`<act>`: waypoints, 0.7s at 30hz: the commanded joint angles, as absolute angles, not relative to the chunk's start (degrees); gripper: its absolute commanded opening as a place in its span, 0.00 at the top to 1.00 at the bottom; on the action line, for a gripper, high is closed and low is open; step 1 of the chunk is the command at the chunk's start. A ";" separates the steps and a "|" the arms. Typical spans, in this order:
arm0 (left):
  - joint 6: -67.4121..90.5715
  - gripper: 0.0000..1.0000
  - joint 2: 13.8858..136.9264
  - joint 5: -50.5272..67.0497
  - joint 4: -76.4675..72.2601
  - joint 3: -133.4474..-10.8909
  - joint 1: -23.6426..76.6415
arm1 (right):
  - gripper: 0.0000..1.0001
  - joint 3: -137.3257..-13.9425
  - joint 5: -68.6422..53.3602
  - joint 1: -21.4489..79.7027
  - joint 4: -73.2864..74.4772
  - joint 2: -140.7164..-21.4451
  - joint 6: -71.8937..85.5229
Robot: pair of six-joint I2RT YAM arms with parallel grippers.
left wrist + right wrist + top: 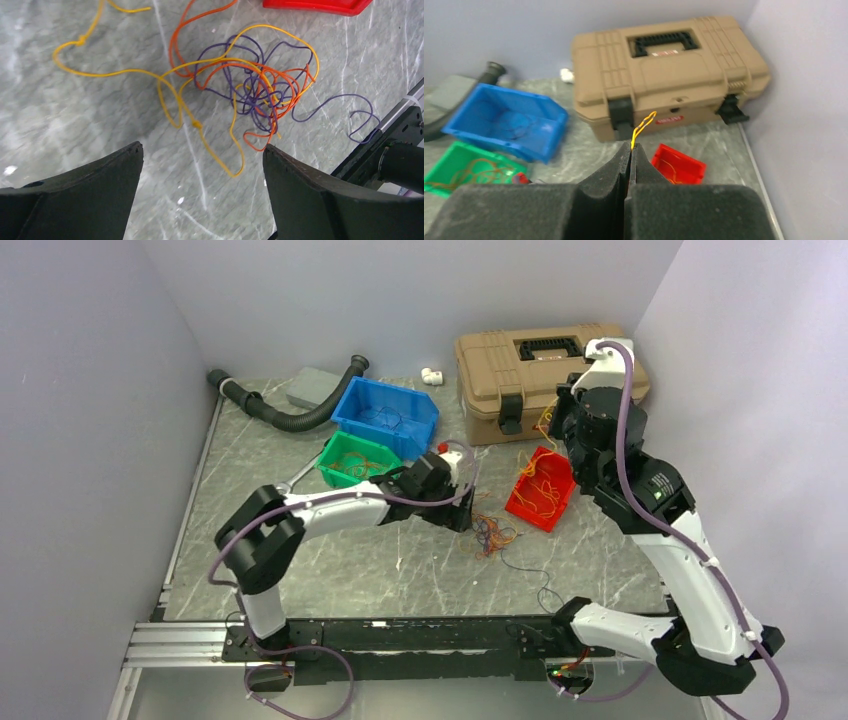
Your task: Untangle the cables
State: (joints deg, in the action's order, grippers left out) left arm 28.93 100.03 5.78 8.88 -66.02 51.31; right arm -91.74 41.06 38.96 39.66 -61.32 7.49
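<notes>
A tangle of orange, yellow and purple cables (255, 85) lies on the marble table, just right of my left gripper (458, 508) in the top view (490, 532). One long yellow cable (100, 72) trails off to the left of the tangle. My left gripper (202, 150) hovers above the table with its jaws wide open and nothing between them; the tangle lies just beyond the fingertips (131, 150). My right gripper (630, 147) is raised high near the toolbox, shut on a thin yellow cable (644, 125) that loops out past its tips (545, 425).
A red bin (541, 490) with yellow cables stands right of the tangle. A green bin (355, 460) and a blue bin (385, 415) stand behind my left arm. A tan toolbox (545, 375), black corrugated hose (290, 415) and grey block (315, 388) line the back.
</notes>
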 commanded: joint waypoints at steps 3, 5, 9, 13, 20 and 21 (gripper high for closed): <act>34.32 0.12 107.28 8.71 11.12 -71.53 52.91 | 1.00 -86.47 33.39 28.05 41.32 -60.56 11.66; 35.49 0.22 108.58 9.87 9.74 -70.97 52.91 | 1.00 -83.85 30.45 25.26 40.34 -60.45 12.94; 36.72 0.58 109.35 11.39 7.31 -68.50 52.87 | 1.00 -79.09 24.62 19.78 37.71 -61.15 15.67; 36.33 0.83 104.82 8.25 8.12 -64.13 52.83 | 1.00 -74.46 21.99 15.99 35.79 -63.36 17.70; 33.03 1.00 91.15 0.21 17.01 -58.11 52.74 | 1.00 -66.68 21.51 11.00 31.86 -65.92 20.83; 32.66 1.00 89.14 -1.89 18.32 -57.60 52.74 | 1.00 -65.72 21.64 10.76 31.48 -66.35 21.16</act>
State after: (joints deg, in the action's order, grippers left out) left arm 34.92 97.69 4.47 13.87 -58.65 52.73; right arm -68.38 22.72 12.32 36.34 -65.82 18.31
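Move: The yellow strand just past its knot lies about 3 cm back and 1 cm right of the open left hand, 7 cm below. The tangle lies some 8 cm right and 1 cm ahead of that hand; the red bin 21 cm right, 13 cm ahead. For the right hand, already pinching another yellow cable, the bin is about 11 cm ahead, 10 cm right, 41 cm down; the tangle sits 3 cm left, 2 cm back. The loose yellow strand beside the knot gets pinched by the left fingers, which sink about 6 cm, ease back and shut on it, then draw it left and a little up, away from the tangle. Meanwhile the yellow cable in the shut right fingers is lowered some 19 cm towards the red bin, also going right and forward, the fingers tipping down about 25 degrees. ##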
